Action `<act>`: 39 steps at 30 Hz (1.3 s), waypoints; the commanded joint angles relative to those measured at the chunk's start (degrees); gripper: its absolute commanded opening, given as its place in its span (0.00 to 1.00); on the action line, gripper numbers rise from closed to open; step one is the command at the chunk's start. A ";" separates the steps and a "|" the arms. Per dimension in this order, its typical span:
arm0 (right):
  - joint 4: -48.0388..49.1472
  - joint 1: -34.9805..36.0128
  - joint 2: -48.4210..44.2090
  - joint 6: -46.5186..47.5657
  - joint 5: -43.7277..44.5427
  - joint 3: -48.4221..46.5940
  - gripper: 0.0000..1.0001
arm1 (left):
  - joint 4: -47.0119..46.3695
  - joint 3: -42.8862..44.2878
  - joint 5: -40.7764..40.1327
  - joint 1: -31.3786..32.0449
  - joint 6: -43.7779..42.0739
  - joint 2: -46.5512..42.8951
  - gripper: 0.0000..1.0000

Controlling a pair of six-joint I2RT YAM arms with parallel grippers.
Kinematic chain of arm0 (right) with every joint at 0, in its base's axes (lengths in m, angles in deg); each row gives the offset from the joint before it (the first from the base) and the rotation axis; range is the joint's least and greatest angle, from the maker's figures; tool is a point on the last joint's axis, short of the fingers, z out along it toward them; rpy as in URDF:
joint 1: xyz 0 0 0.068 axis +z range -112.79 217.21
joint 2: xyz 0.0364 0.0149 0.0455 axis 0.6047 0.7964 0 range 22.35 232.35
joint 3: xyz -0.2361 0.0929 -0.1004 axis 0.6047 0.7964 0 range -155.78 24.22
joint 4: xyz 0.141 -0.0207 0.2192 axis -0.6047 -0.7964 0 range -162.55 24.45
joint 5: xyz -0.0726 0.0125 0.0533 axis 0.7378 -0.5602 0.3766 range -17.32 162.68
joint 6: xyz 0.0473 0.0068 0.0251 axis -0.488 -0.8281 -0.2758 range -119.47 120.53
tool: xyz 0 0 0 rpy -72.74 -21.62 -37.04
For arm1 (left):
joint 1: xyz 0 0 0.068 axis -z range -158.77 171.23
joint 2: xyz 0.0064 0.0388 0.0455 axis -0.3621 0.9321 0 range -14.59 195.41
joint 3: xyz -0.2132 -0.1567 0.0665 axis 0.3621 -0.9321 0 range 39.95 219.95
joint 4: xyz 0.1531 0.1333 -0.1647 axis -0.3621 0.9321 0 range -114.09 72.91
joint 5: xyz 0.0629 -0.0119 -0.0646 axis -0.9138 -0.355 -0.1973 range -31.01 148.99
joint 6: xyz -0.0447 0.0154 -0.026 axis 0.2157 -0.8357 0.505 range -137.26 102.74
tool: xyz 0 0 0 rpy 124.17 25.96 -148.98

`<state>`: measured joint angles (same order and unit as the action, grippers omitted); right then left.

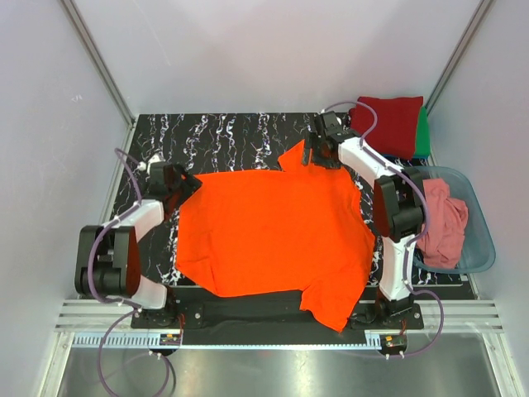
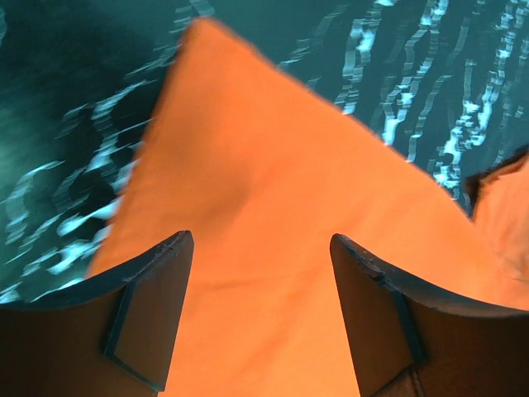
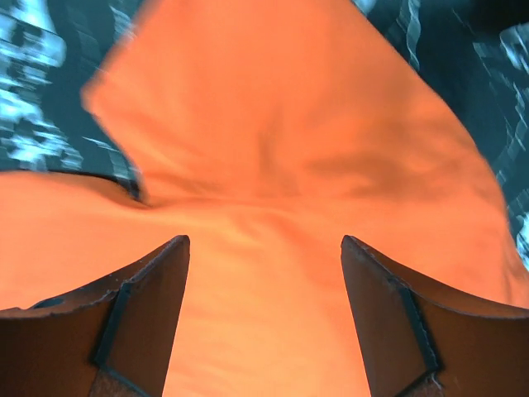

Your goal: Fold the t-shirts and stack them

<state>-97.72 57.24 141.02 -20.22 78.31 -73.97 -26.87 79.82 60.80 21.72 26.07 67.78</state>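
Observation:
A bright orange t-shirt (image 1: 273, 236) lies spread flat across the middle of the black marbled table (image 1: 223, 136). My left gripper (image 1: 183, 184) is open over the shirt's far left corner, which shows in the left wrist view (image 2: 264, 215) between the fingers. My right gripper (image 1: 318, 153) is open over the far right sleeve (image 3: 273, 165). A dark red folded shirt (image 1: 388, 122) lies on a green folded one (image 1: 424, 136) at the far right. A salmon-pink shirt (image 1: 442, 223) is crumpled in the tub.
A translucent blue-grey plastic tub (image 1: 479, 240) stands at the right edge beside the right arm. White walls enclose the table on three sides. The orange shirt's near right sleeve hangs over the table's front edge (image 1: 335, 310).

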 commanded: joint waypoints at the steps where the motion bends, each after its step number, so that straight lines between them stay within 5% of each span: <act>1: 0.09 0.62 -2.92 -1.75 5.79 4.84 0.81 | 1.73 6.33 -1.63 2.05 -0.88 4.27 0.72; 10: -8.70 -1.92 5.86 -1.66 0.89 -4.36 0.83 | 9.46 20.49 -3.39 2.41 -1.93 17.98 0.71; 24: -16.00 -8.60 25.27 0.01 -16.08 -24.84 0.81 | 12.53 30.60 -3.65 2.50 -1.14 29.16 0.71; 29: -20.39 -9.40 34.24 -1.92 -17.49 -41.43 0.80 | 16.67 42.01 -4.35 2.41 -2.46 36.01 0.71; 34: -22.51 -10.97 44.00 -4.55 -18.55 -61.74 0.80 | 23.87 62.22 -4.62 1.80 -4.91 46.80 0.71; 39: -9.72 -11.77 41.22 -2.81 -23.19 -59.69 0.80 | 27.57 73.51 -2.07 1.79 -8.35 50.45 0.70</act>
<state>-114.96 46.44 183.68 -23.89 58.44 -135.02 -2.79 149.74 57.82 23.89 21.00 119.49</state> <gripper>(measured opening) 0.801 0.709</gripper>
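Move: Left gripper: the orange t-shirt's far left corner lies about 5 cm ahead, 5 cm left and 5 cm below. Its far-right sleeve flap stands some 14 cm ahead of this gripper and 39 cm to the right. Right gripper: that flap is about 2 cm ahead, 6 cm left and 7 cm down; the folded red shirt sits 12 cm ahead and 30 cm right, the t-shirt's middle 28 cm back and 13 cm left. Ease the right gripper a little back and down about 7 cm, setting its open fingertips on the orange cloth beside the sleeve flap, then push the shirt forward about 15 cm, left side rolling up. Send the left gripper forward too, some 22 cm in all, dipping 4 cm early and speeding up past the shirt's far edge over bare table. Keep both open. ##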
